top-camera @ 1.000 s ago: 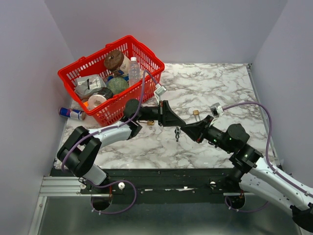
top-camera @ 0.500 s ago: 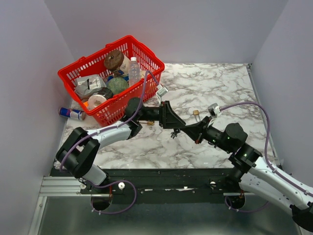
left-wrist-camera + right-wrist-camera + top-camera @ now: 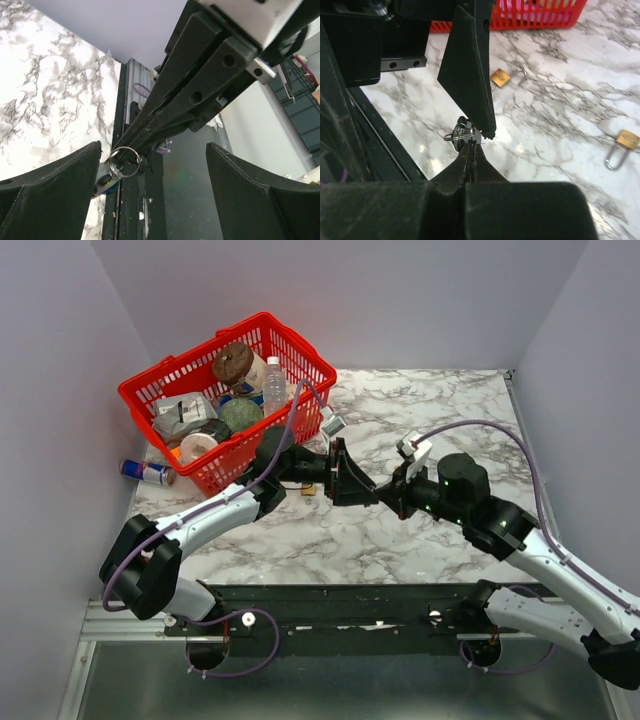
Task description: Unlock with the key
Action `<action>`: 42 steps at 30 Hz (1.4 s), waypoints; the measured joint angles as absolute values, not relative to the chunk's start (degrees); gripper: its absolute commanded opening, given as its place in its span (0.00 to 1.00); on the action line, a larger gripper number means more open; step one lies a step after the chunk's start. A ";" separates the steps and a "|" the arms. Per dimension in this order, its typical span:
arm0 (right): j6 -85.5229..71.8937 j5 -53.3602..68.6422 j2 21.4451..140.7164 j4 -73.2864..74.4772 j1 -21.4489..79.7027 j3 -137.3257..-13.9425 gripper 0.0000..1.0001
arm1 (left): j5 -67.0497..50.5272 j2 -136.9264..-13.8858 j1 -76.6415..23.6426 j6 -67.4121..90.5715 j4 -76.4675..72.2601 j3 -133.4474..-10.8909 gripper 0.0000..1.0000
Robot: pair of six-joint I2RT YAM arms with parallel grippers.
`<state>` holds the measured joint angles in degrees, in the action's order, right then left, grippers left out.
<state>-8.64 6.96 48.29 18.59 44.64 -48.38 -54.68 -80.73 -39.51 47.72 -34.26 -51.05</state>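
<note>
The key point(image 3: 106, 181) is a tiny dark-headed thing on a small metal ring point(image 3: 124, 161). It hangs at the very tip of my right gripper point(image 3: 472, 144), whose jaws are pressed together on it above the marble table point(image 3: 470, 410). In the right wrist view the key point(image 3: 461, 131) and its ring stick out just past those tips. My left gripper point(image 3: 154, 150) stands wide open around the right gripper's tips, and its fingers point(image 3: 60, 185) do not hold the key. In the top view the two grippers point(image 3: 352, 483) point(image 3: 384, 495) meet tip to tip at mid-table.
A small brass padlock point(image 3: 501, 77) lies near the left arm, and another padlock point(image 3: 625, 141) lies further right. A red basket point(image 3: 300, 350) full of groceries stands at the back left, with a can point(image 3: 145, 472) beside it.
My left gripper has opened from shut and let go of the key. My right gripper has closed on the key, and the right arm has turned its gripper.
</note>
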 measured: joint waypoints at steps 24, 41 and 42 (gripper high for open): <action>6.17 -1.80 56.97 42.85 48.71 -60.88 0.01 | -53.23 -79.61 -40.69 34.57 -19.40 -54.00 0.96; 6.15 4.29 52.47 43.44 49.41 -61.58 0.01 | -56.01 -84.36 -47.24 24.21 -5.72 -59.16 0.12; 6.28 4.32 52.47 43.55 49.41 -61.58 0.01 | -55.99 -84.36 -47.24 23.20 -4.60 -59.48 0.11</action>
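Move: The key's black fob, hanging by its ring at the right fingertips, is about 2 cm ahead of the open left hand, 2 cm right and 4 cm below; from the right hand it lies 3 cm left, 1 cm ahead and 2 cm below. One padlock lies some 2 cm ahead and 12 cm left of the left hand, the other about 6 cm ahead and 7 cm right, both some 17 cm below. The left hand sinks about 5 cm and draws back, closing on the fob; the right tilts down, still holding. ##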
